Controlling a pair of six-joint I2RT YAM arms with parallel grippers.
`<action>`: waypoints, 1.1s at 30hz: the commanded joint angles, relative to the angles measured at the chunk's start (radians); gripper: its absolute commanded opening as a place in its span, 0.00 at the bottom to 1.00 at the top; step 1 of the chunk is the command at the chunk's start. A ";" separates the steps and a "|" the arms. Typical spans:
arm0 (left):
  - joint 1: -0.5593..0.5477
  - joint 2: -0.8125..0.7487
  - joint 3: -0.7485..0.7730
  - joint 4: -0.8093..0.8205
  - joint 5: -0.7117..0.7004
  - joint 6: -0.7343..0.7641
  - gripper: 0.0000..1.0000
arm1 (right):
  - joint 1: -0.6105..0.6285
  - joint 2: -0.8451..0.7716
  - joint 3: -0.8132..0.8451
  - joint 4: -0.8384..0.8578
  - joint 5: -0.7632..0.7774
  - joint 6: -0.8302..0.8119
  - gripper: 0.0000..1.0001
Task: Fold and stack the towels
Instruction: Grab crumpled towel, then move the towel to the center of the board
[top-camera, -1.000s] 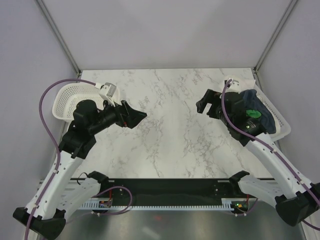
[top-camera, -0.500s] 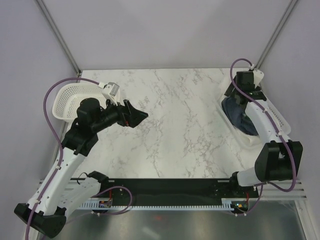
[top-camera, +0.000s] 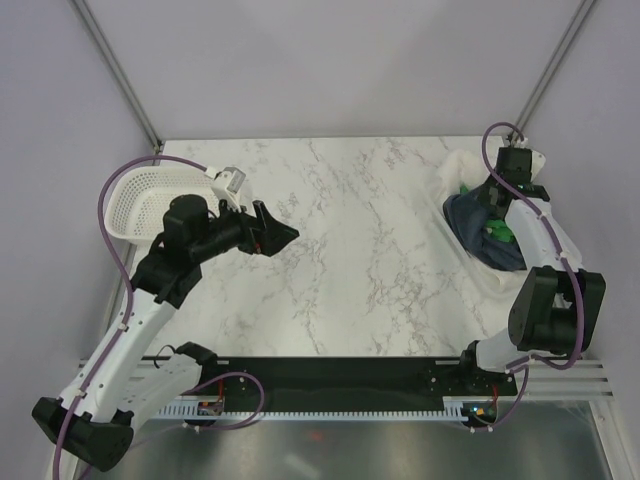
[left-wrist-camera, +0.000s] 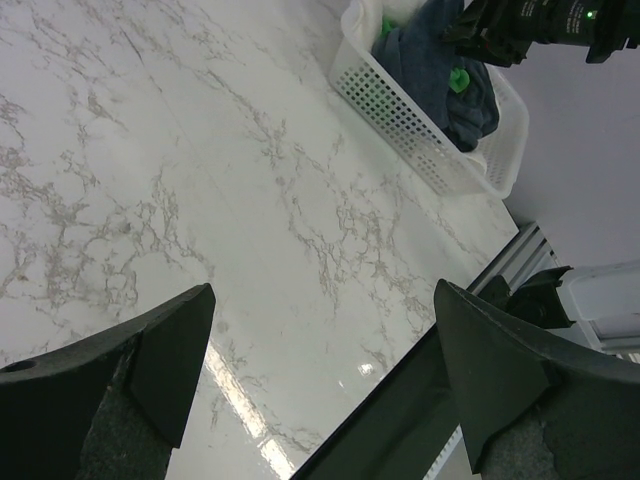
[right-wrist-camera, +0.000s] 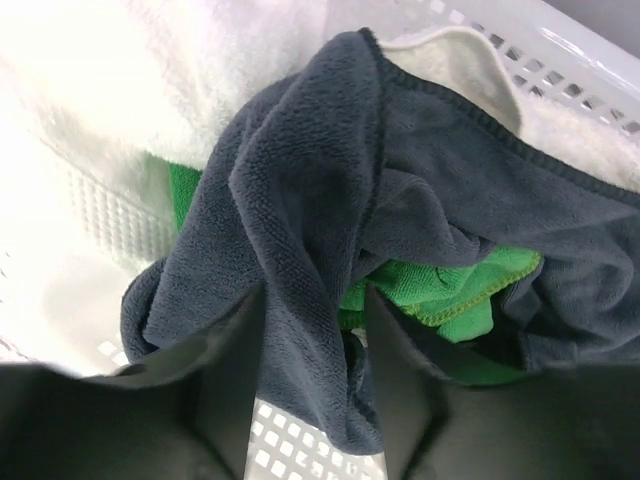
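The towels lie bunched in the white basket (top-camera: 478, 268) at the right edge of the table. The navy towel (right-wrist-camera: 300, 200) is on top, with the green towel (right-wrist-camera: 450, 300) under it and the white towel (right-wrist-camera: 150, 70) behind. My right gripper (right-wrist-camera: 312, 310) reaches down into the basket (right-wrist-camera: 300, 450). Its fingers straddle a hanging fold of the navy towel, still a little apart. In the top view it (top-camera: 490, 205) sits over the navy towel (top-camera: 478, 232). My left gripper (top-camera: 280, 235) hovers open and empty over the left of the table.
A second white perforated basket (top-camera: 130, 200) stands at the table's left edge behind my left arm. The marble tabletop (top-camera: 360, 240) stretches between the two arms. The left wrist view shows the right basket (left-wrist-camera: 400, 120) far off, and the table's black front rail (left-wrist-camera: 400, 400).
My right arm swung out from the table's right side to over the right basket and dipped into it. Its jaws narrowed around a fold of the navy towel. The left arm barely moved.
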 joint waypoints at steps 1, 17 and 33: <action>0.003 -0.017 -0.003 0.013 0.026 0.004 0.98 | 0.000 -0.010 0.011 0.049 -0.053 -0.045 0.46; 0.003 -0.034 0.046 -0.029 -0.026 -0.019 0.98 | 0.083 -0.068 0.407 -0.073 -0.318 -0.019 0.00; 0.010 0.065 0.249 -0.148 -0.068 -0.019 0.98 | 0.351 -0.090 0.604 0.109 -0.665 0.186 0.00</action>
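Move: The crumpled navy towel lies in the right-hand basket, its raised ridge between the right hand's open fingers; its middle is about 3 cm left, 2 cm back and 4 cm below. The green towel peeks out some 3 cm back and 3 cm right, 5 cm lower; the white towel is around 9 cm ahead and 9 cm left, 5 cm below. From the left hand, the navy towel is roughly 48 cm right, 12 cm ahead and 18 cm down. Right fingers shut on the navy towel, lifting it some 30 cm and about 25 left; left hand rises. ##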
